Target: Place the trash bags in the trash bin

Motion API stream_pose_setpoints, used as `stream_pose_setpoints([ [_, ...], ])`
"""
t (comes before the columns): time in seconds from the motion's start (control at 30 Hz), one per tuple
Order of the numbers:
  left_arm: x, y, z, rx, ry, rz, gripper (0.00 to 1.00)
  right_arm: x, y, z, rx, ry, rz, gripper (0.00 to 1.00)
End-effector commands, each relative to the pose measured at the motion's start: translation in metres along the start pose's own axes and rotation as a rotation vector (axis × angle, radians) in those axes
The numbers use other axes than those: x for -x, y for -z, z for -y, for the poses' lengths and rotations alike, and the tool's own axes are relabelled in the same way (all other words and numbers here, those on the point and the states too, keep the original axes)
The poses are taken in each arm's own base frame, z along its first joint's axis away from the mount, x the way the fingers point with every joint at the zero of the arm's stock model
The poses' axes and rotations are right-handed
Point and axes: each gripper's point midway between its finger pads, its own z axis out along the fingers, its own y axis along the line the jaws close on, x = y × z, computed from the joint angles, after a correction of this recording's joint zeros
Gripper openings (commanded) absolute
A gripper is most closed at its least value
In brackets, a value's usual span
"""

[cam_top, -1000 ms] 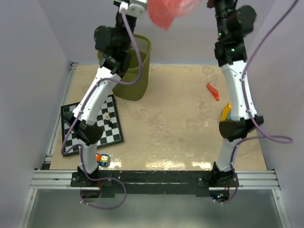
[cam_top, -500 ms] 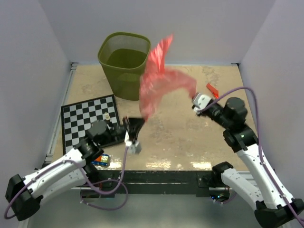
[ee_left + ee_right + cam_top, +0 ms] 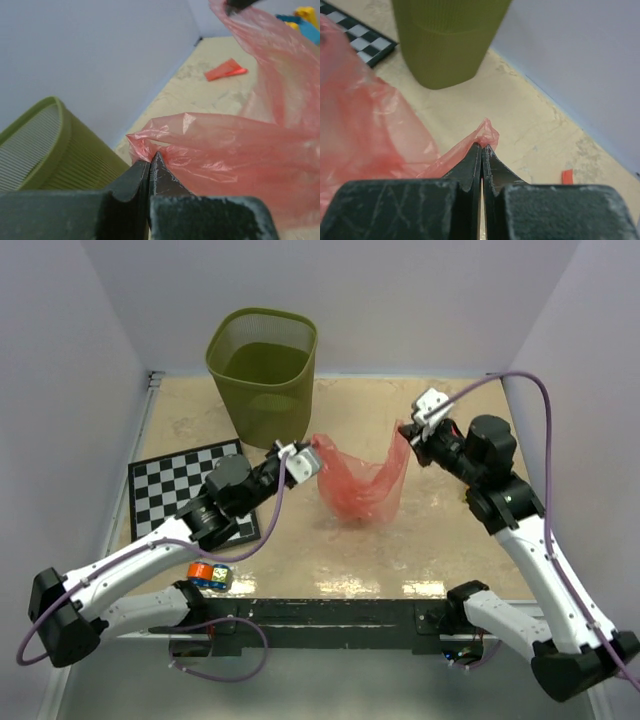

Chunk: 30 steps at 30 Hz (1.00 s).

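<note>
A wide red-pink trash bag (image 3: 360, 488) sags in a U between my two grippers, its lowest fold down near the tabletop. My left gripper (image 3: 315, 452) is shut on the bag's left corner (image 3: 142, 145); my right gripper (image 3: 405, 430) is shut on the right corner (image 3: 487, 132). The olive-green mesh trash bin (image 3: 215, 350) stands upright at the back left, just behind the left gripper, and shows in the left wrist view (image 3: 45, 145) and right wrist view (image 3: 445, 40). A small flat red strip (image 3: 226, 70) lies on the table to the right (image 3: 567, 176).
A checkerboard mat (image 3: 165, 490) lies at the left under my left arm. Small toy blocks (image 3: 208, 575) sit near the front edge by the left base. Yellow and blue blocks (image 3: 306, 17) are at the far right. Grey walls close in on three sides.
Both arms have come down from high above the bin. The bag, up at the top of the view a second ago, now hangs low between the grippers in front of the bin.
</note>
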Motion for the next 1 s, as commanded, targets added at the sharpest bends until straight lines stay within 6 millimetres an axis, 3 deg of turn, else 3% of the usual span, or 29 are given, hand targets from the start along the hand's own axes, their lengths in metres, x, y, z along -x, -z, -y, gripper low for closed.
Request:
stream_pose_setpoints([
  [0.0,0.071,-0.022,-0.095,0.384,0.085,0.159,0.0,0.073,-0.009,0.089,-0.385,-0.108,0.173,0.0],
  [0.1,0.1,-0.031,-0.152,0.592,0.083,0.217,0.0,0.093,0.003,0.184,-0.691,-0.156,0.194,0.0],
  [0.13,0.108,-0.03,-0.17,0.652,0.071,0.226,0.0,0.088,0.002,0.213,-0.752,-0.205,0.194,0.0],
  [0.17,0.117,-0.026,-0.189,0.716,0.065,0.239,0.0,0.091,0.014,0.24,-0.816,-0.224,0.204,0.0],
  [0.23,0.115,-0.026,-0.21,0.765,0.071,0.219,0.0,0.092,0.017,0.266,-0.856,-0.228,0.193,0.0],
  [0.3,0.105,-0.035,-0.208,0.717,0.101,0.185,0.0,0.095,-0.004,0.252,-0.72,-0.22,0.189,0.0],
  [0.33,0.098,-0.043,-0.196,0.648,0.119,0.165,0.0,0.092,-0.014,0.24,-0.644,-0.23,0.185,0.0],
  [0.43,0.074,-0.066,-0.136,0.351,0.201,0.111,0.0,0.074,-0.044,0.181,-0.381,-0.361,0.169,0.0],
  [0.5,0.058,-0.068,-0.098,0.206,0.243,0.077,0.0,0.053,-0.055,0.145,-0.299,-0.402,0.106,0.0],
  [0.57,0.052,-0.066,-0.076,0.144,0.273,0.055,0.0,0.041,-0.053,0.114,-0.204,-0.418,0.082,0.0],
  [0.67,0.05,-0.065,-0.066,0.115,0.311,0.038,0.0,0.041,-0.036,0.093,-0.169,-0.414,0.099,0.0],
  [0.73,0.046,-0.067,-0.069,0.139,0.318,0.03,0.0,0.049,-0.02,0.096,-0.22,-0.394,0.129,0.0],
  [0.8,0.044,-0.07,-0.083,0.208,0.303,0.02,0.0,0.05,-0.006,0.119,-0.371,-0.381,0.139,0.0],
  [0.87,0.042,-0.073,-0.103,0.31,0.283,0.012,0.0,0.049,0.012,0.154,-0.588,-0.357,0.162,0.0],
  [0.97,0.045,-0.081,-0.129,0.423,0.233,0.016,0.0,0.05,0.022,0.187,-0.761,-0.26,0.199,0.0],
])
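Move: The trash bag sags between the hands, its middle about 8 cm right of the left hand, 4 back and 10 lower. The bin's middle lies some 18 cm ahead of the left hand, 10 to its left and 16 lower; from the right hand, 16 ahead, 26 left and 19 lower. A red strip on the table is about 14 cm ahead of the right hand, 16 to its right and 33 below. Both shut grippers keep their pinch on the bag's edge and flick it forward and up. The left goes about 12 cm forward and 16 up, the right 17 forward, 13 up and 16 out to its right. Then both swing partway back and down, the right also inward; it rises a little again, ending rolled and turned clockwise. ##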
